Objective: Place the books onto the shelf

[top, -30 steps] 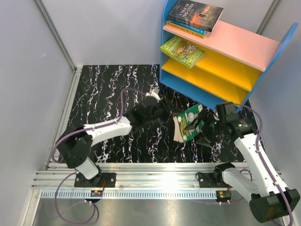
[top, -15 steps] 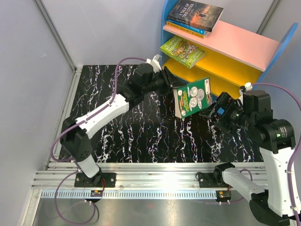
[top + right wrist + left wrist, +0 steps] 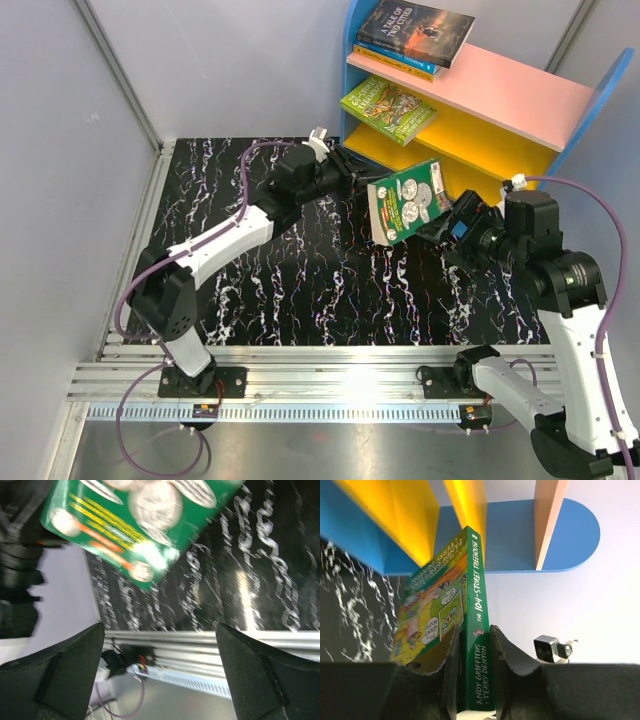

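Note:
My left gripper (image 3: 368, 188) is shut on the green book with silver coins (image 3: 410, 201), holding it upright in the air just in front of the shelf (image 3: 500, 88). In the left wrist view its green spine (image 3: 476, 645) sits clamped between my fingers (image 3: 451, 675), with the shelf's blue side panel (image 3: 520, 545) beyond. My right gripper (image 3: 447, 228) hangs open just right of the book, touching nothing; the coin cover (image 3: 131, 522) fills the top of its wrist view. The dark book (image 3: 415, 30) lies on a blue one (image 3: 393, 59) on the pink board. The lime-green book (image 3: 388, 108) lies on a yellow board.
The black marbled mat (image 3: 250, 260) covers the floor in front of the shelf. Grey walls (image 3: 60, 200) close in the left and back sides. An aluminium rail (image 3: 320, 365) with both arm bases runs along the near edge. The lowest yellow board (image 3: 440, 175) is behind the held book.
My left arm has lifted the green coin book off the mat and carried it up towards the shelf. My right arm has risen and drawn back from the book, still open.

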Robot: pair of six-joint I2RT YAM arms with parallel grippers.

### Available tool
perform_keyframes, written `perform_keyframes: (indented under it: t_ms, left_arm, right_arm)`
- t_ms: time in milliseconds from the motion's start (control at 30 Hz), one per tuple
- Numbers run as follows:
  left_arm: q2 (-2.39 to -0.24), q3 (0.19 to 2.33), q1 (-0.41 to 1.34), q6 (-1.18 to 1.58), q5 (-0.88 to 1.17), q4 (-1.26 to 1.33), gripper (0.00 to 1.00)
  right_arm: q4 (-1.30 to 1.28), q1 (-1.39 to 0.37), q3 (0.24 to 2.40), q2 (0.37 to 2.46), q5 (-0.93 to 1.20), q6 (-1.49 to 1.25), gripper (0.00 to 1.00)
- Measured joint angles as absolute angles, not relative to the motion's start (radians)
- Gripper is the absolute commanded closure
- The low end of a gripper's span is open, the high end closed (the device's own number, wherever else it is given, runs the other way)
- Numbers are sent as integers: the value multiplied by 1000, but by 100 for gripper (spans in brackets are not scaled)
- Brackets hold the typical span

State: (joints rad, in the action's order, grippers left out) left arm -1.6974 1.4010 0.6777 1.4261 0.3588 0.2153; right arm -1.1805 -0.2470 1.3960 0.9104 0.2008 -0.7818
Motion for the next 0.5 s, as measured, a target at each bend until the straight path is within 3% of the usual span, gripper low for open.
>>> perform_keyframes:
  t_ms: [433,500]
  left_arm:
    - [-1359,1339,670,1586,284,334,100]
    - [-1350,1370,665,1522,286,276,94]
  right_arm:
    - [-719,-247,1117,792,303,-1049,0]
    - [-706,-247,1091,801,310,-1065,0]
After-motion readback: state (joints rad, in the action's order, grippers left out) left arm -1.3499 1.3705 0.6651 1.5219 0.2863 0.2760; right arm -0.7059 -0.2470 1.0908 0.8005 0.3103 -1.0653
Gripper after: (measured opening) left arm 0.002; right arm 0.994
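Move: My left hand grips the green treehouse book near one end of its spine; the book's middle is about 8 cm to the right, some 3 cm back and 4 cm lower. The lime-green book on the upper yellow shelf lies roughly 17 cm ahead, 3 cm right and 3 cm higher. From my open right hand, the green book's middle is some 5 cm ahead and 5 cm left, about level. My left hand comes away from the green book, rising about 16 cm while drawing some 7 cm back and 7 cm left, with the fingers tipping upward roughly 20 degrees and ending shut on nothing. My right hand stays wide open, easing forward and left, lifting slightly and sinking again, as it rolls its left side up. ##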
